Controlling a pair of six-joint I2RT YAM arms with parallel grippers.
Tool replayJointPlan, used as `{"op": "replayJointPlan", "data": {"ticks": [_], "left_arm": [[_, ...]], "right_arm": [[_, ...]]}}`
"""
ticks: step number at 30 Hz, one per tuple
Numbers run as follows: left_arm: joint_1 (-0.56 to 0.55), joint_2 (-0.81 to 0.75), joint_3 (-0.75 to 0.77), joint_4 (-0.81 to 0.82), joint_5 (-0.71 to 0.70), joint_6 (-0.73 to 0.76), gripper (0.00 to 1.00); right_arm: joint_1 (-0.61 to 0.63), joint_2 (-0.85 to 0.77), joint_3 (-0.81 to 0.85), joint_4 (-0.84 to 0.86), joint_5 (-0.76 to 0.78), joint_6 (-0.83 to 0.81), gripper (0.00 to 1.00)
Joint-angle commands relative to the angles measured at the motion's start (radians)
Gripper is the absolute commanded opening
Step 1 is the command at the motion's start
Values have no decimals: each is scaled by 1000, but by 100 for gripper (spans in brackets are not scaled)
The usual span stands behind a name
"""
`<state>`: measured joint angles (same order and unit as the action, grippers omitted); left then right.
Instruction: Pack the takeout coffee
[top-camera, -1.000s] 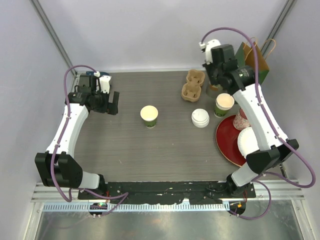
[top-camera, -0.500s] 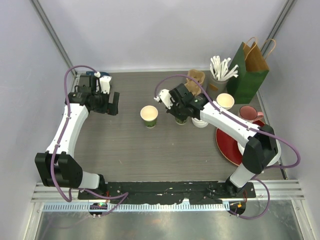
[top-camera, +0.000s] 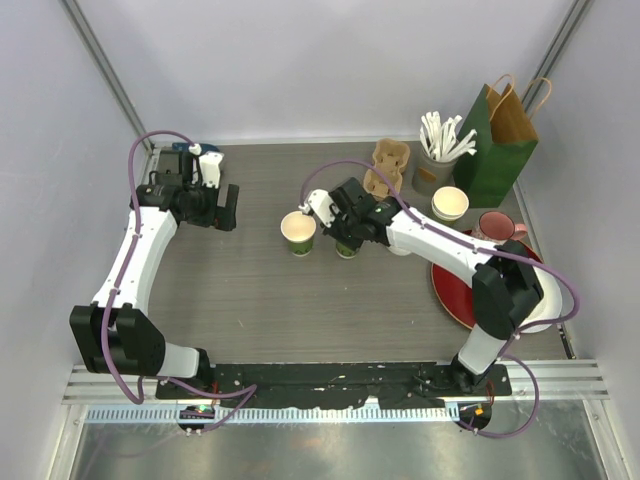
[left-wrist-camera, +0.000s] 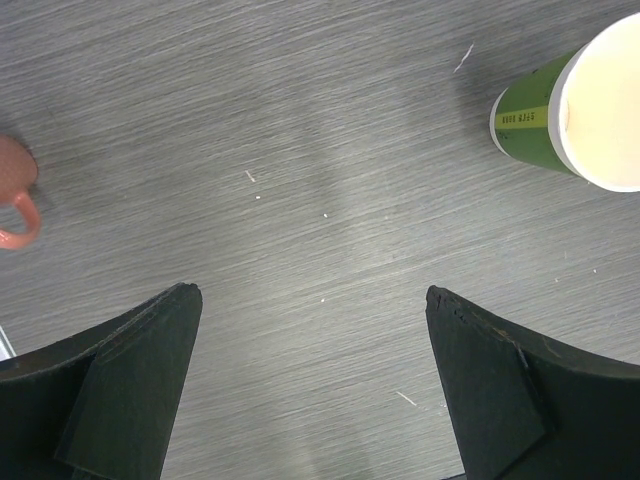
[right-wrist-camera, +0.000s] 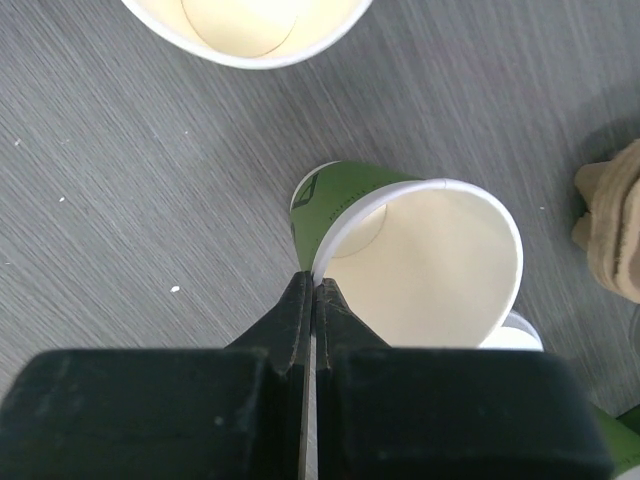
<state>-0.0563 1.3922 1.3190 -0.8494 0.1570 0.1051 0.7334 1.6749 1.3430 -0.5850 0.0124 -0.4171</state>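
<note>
Two dark-green paper cups with cream insides stand lidless near the table's middle. One cup (top-camera: 298, 232) stands free; it also shows in the left wrist view (left-wrist-camera: 525, 120) and at the top of the right wrist view (right-wrist-camera: 250, 25). Just to its right, my right gripper (top-camera: 345, 232) is shut on the near rim of the second cup (right-wrist-camera: 420, 260); the fingertips (right-wrist-camera: 313, 285) pinch the wall. I cannot tell whether that cup touches the table. A white lid (right-wrist-camera: 520, 335) peeks out behind it. My left gripper (top-camera: 225, 207) (left-wrist-camera: 311, 292) stands open and empty at the far left.
At the back right are a brown cup carrier (top-camera: 388, 168), a tub of white stirrers (top-camera: 440, 140) and a green paper bag (top-camera: 495, 140). A stack of green cups (top-camera: 449, 203), a pink mug (top-camera: 497, 225) and a red plate (top-camera: 455, 285) sit right.
My right arm has swung from the back right to the table's middle with a green cup in its jaws, ending beside the free cup. The left arm has not moved.
</note>
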Motion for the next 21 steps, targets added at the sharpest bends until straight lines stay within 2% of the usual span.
{"op": "replayJointPlan", "data": {"ticks": [1, 7, 10, 14, 16, 20, 21], "left_arm": [[7, -12, 3, 0, -1, 10, 100], [7, -7, 0, 3, -1, 10, 100], [7, -9, 2, 4, -2, 11, 100], [7, -7, 3, 4, -1, 13, 100], [7, -7, 0, 3, 1, 13, 100], [7, -9, 2, 0, 1, 15, 100], [7, -7, -1, 1, 0, 15, 100]], "right_arm": [[17, 39, 44, -2, 34, -12, 1], [21, 39, 42, -29, 46, -14, 1], [26, 29, 57, -44, 44, -11, 9], [26, -1, 84, -44, 31, -3, 38], [26, -24, 103, -38, 38, 15, 48], [-1, -78, 146, 16, 110, 138, 55], [-20, -89, 154, 23, 124, 226, 55]]}}
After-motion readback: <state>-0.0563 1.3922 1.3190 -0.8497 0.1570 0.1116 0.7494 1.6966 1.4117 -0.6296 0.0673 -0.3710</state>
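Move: The right hand still pinches the near-left rim of a second cup, whose middle lies about 3 cm ahead, 3 cm right and 5 cm below, its base just off the table. The first cup stands some 4 cm ahead and 7 cm left of the hand; the lid stack is about 4 cm ahead and 13 cm right, the carrier some 21 cm ahead and 11 cm right. From the left hand the held cup is about 27 cm right, 1 cm ahead and 10 cm below. Down by barely 2 cm goes the right hand, setting the held cup's base on the bare table to the right of the first cup. There it stays almost still while the fingers spread to about half open and let go of the rim, then it starts up again, about 3 cm from its lowest point. ##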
